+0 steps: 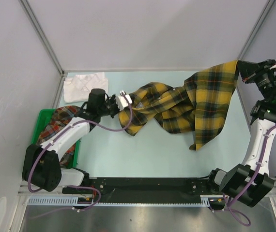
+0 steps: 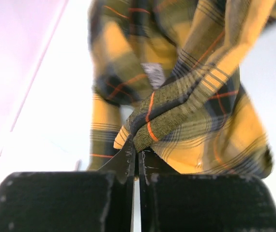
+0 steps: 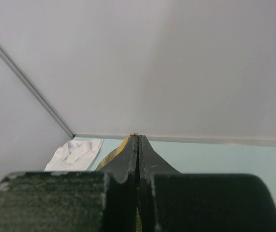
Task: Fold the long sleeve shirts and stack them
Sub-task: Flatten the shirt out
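The yellow-and-black plaid shirt (image 1: 191, 104) hangs twisted above the pale green table (image 1: 143, 154), stretched between both grippers. My left gripper (image 1: 128, 107) is shut on a bunched fold at the shirt's left end; in the left wrist view the fold (image 2: 176, 108) sits pinched at the gripper's (image 2: 138, 149) tips. My right gripper (image 1: 239, 71) is raised at the back right, shut on the shirt's upper corner, and a sliver of yellow cloth (image 3: 110, 155) shows beside the gripper's (image 3: 138, 137) closed tips. A folded white shirt (image 1: 84, 86) (image 3: 77, 153) lies at the back left. A red-orange plaid shirt (image 1: 56, 124) is crumpled in the bin.
A green plastic bin (image 1: 40, 117) stands at the table's left edge, under my left arm. Grey enclosure walls (image 1: 143, 34) close in the back and both sides. A black rail (image 1: 143, 186) carries the arm bases along the near edge.
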`<act>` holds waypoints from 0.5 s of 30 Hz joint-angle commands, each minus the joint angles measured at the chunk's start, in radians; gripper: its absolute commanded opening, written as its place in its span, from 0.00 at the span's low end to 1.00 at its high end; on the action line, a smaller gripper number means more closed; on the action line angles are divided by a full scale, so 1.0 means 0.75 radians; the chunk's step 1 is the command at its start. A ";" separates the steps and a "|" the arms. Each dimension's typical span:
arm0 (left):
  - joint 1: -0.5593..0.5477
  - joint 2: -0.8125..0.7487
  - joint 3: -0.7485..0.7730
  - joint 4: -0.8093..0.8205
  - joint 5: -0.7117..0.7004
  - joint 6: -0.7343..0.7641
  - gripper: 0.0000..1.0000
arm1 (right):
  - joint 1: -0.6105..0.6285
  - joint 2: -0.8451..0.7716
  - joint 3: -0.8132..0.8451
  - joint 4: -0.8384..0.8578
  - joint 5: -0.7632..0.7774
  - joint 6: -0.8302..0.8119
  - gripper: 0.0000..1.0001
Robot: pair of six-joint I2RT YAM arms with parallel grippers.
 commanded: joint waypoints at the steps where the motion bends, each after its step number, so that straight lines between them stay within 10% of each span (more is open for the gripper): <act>1: 0.084 0.012 0.356 -0.318 0.049 -0.094 0.00 | -0.028 0.063 0.135 0.223 0.161 0.002 0.00; 10: 0.272 0.346 1.535 -0.710 -0.165 -0.182 0.00 | -0.038 0.344 0.556 0.383 0.392 0.061 0.00; 15: 0.276 0.177 1.426 -0.398 -0.302 -0.308 0.00 | -0.100 0.344 0.773 0.408 0.515 0.086 0.00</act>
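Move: The left hand already pinches an edge of the yellow plaid shirt. The shirt's bunched body lies about 27 cm to its right, 8 cm farther out and 13 cm below. From that hand, the white cloth is roughly 24 cm left and 22 cm ahead, and the tray with the red shirt some 33 cm left and 13 cm back. The right hand holds another corner high, with the shirt's body about 25 cm left of it, 8 cm ahead and 42 cm below. Both grippers keep their closed pinch on the shirt's edge as they hoist it. The left does most of the work, sweeping up about 32 cm and some 9 cm forward, drifting left away from the right hand while its fingers tip upward and turn counter-clockwise. The right climbs around 12 cm, easing right and forward and tipping its fingers up. ##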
